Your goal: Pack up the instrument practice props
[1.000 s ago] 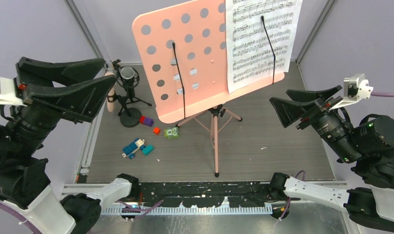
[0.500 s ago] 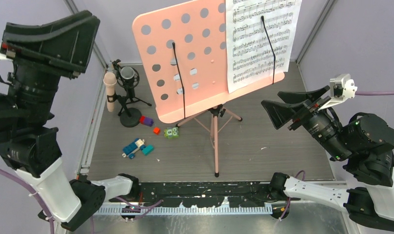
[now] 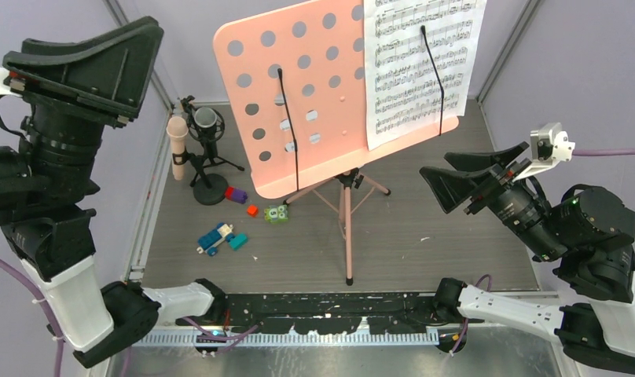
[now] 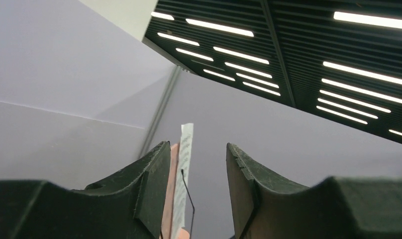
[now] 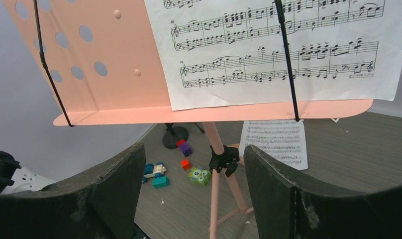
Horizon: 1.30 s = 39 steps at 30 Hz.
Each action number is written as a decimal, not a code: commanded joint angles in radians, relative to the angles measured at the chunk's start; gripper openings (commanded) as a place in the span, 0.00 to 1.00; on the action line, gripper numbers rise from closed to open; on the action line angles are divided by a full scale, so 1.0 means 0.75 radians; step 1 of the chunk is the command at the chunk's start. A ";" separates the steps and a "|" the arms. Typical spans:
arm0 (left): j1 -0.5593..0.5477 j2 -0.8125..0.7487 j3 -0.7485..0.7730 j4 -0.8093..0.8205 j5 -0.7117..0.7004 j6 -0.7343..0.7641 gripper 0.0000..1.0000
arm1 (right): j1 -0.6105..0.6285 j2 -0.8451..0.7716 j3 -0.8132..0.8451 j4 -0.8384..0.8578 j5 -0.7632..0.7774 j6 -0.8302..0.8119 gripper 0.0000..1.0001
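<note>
The pink music stand (image 3: pixel 299 94) stands mid-floor on its tripod, and a black wire pins a white sheet-music page (image 3: pixel 420 63) to the right half of its desk. Another page (image 5: pixel 276 144) lies on the floor behind the stand. At back left, the beige-pink microphone (image 3: pixel 177 145) is upright beside its black round-base stand (image 3: pixel 211 192). My left gripper (image 3: pixel 145 71) is raised high at far left, open and empty. Its wrist view shows the sheet (image 4: pixel 185 164) edge-on, far off between its fingertips. My right gripper (image 3: pixel 434 166), also open and empty, points at the stand from the right.
Small toy blocks (image 3: pixel 220 236) lie on the floor left of the stand's pole (image 5: pixel 219 164): a blue one, a green one (image 3: pixel 277 214), and red and purple ones (image 3: pixel 236 194). Purple walls close in the floor on both sides.
My left arm has swung up and away from the microphone to the far left, its jaws narrowing a little. The right gripper has edged left toward the stand.
</note>
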 commanded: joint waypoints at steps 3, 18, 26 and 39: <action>-0.386 -0.004 -0.008 -0.024 -0.152 0.323 0.47 | -0.001 -0.014 -0.021 0.026 0.013 0.036 0.76; -1.120 -0.079 -0.148 -0.082 -0.439 0.756 0.47 | -0.002 0.035 -0.071 0.019 0.084 0.070 0.76; -1.390 -0.018 -0.174 -0.086 -0.595 0.981 0.47 | -0.003 0.008 -0.153 0.094 0.078 0.039 0.76; -1.515 0.258 -0.082 -0.218 -0.842 0.971 0.50 | -0.002 -0.054 -0.093 0.070 0.129 -0.075 0.77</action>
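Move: The left gripper stands high and empty. The sheet music still on the stand's right half lies about 32 cm to its right, some 14 cm ahead and 28 cm below. The bare pink panel is about 10 cm right, 10 cm ahead and 30 cm below; the stand's ledge about 23 cm right, 7 cm ahead and 35 cm below. From the right gripper, that sheet lies about 13 cm ahead and 3 cm right, roughly level. Bring the left gripper across in front of the music stand towards the remaining sheet, about 17 cm right and 10 cm down, drawing back some 7 cm mostly early on. Roll its left side up some 30 degrees and swing it clockwise, fingers staying half open and touching nothing. Let the open right gripper dip about 4 cm beside the stand. ##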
